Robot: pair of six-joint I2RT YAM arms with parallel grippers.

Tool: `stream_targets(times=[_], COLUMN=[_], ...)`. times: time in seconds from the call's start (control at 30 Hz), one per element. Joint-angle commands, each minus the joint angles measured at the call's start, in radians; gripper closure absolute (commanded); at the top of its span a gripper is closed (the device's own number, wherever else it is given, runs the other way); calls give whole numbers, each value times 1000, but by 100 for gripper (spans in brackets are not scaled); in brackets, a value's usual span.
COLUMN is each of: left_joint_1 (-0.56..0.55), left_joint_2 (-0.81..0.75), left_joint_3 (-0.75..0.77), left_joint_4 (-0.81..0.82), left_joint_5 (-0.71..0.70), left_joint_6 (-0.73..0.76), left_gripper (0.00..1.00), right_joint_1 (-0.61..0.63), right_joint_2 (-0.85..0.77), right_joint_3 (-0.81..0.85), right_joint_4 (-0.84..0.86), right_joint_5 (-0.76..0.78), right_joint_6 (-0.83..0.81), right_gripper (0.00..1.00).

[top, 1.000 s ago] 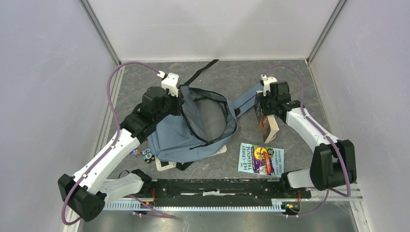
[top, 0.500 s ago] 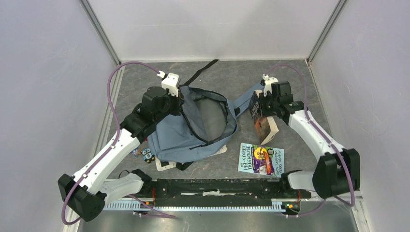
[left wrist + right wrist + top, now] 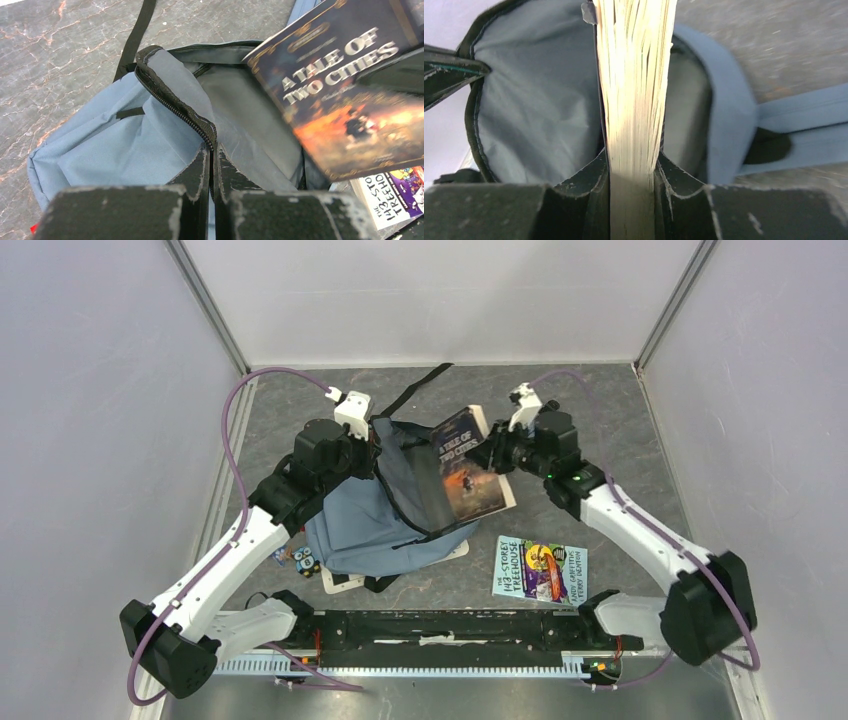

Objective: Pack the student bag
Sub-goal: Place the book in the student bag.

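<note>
The student bag [image 3: 360,525] lies open in the middle of the table, its grey lining facing up. My left gripper [image 3: 376,448] is shut on the zip edge of the bag's opening [image 3: 176,107] and holds it up; in the left wrist view the fingers [image 3: 200,170] pinch the black zip. My right gripper [image 3: 497,452] is shut on a paperback, "A Tale of Two Cities" [image 3: 468,470], held tilted over the bag's mouth. In the right wrist view the book's pale page edge [image 3: 636,75] runs up between the fingers [image 3: 589,175], with the bag lining [image 3: 539,100] behind it.
A second book, "143-Storey Treehouse" [image 3: 540,570], lies flat on the table right of the bag. A white flat item [image 3: 340,580] and a small owl trinket [image 3: 305,563] poke out under the bag's near-left side. Blue shoulder straps [image 3: 505,445] and a black strap [image 3: 415,390] trail behind.
The right arm has swung left and carried the paperback from above the table beside the bag to over the bag's opening, its cover now facing up. The left arm has stayed put.
</note>
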Motion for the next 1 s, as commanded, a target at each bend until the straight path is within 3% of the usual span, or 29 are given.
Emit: stream_targets(times=[0.0, 0.17, 0.53, 0.97], left_joint_1=[2, 2, 2, 2], left_joint_2=[-21, -37, -79, -78], left_joint_3=[-4, -16, -52, -58], left_joint_4=[73, 94, 164, 176], left_joint_5=[28, 59, 161, 184], left_joint_6=[-21, -19, -7, -7], left_gripper=[98, 98, 98, 98], right_joint_1=[81, 147, 163, 268], right_joint_2=[82, 195, 333, 510], right_joint_3=[24, 38, 38, 10], right_joint_4=[274, 366, 617, 689], right_joint_5=[-83, -99, -89, 13], right_joint_6=[137, 214, 506, 527], right_gripper=[100, 100, 100, 100])
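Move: Right of the open bag mouth, the right hand already holds the book: the middle of the student bag's mouth lies about 12 cm to its left, some 2 cm back and 13 cm lower. The left gripper, with the zip edge pinched, is about 25 cm to the left, roughly level fore and aft. The treehouse book lies some 12 cm right, 17 cm back and 20 cm below. From the left hand the mouth is about 14 cm to the right, straight across, some 14 cm down. Carrying the still-pinched book left and down into the bag's mouth, the right hand travels about 14 cm left and sinks 9 cm: quick at first, slower midway with a slight lift, then left and down again. The hand rolls some 20 degrees, left side rising, grip unchanged. The left hand keeps the zip edge pinched, easing about 2 cm right and slightly back, turning slightly clockwise. ##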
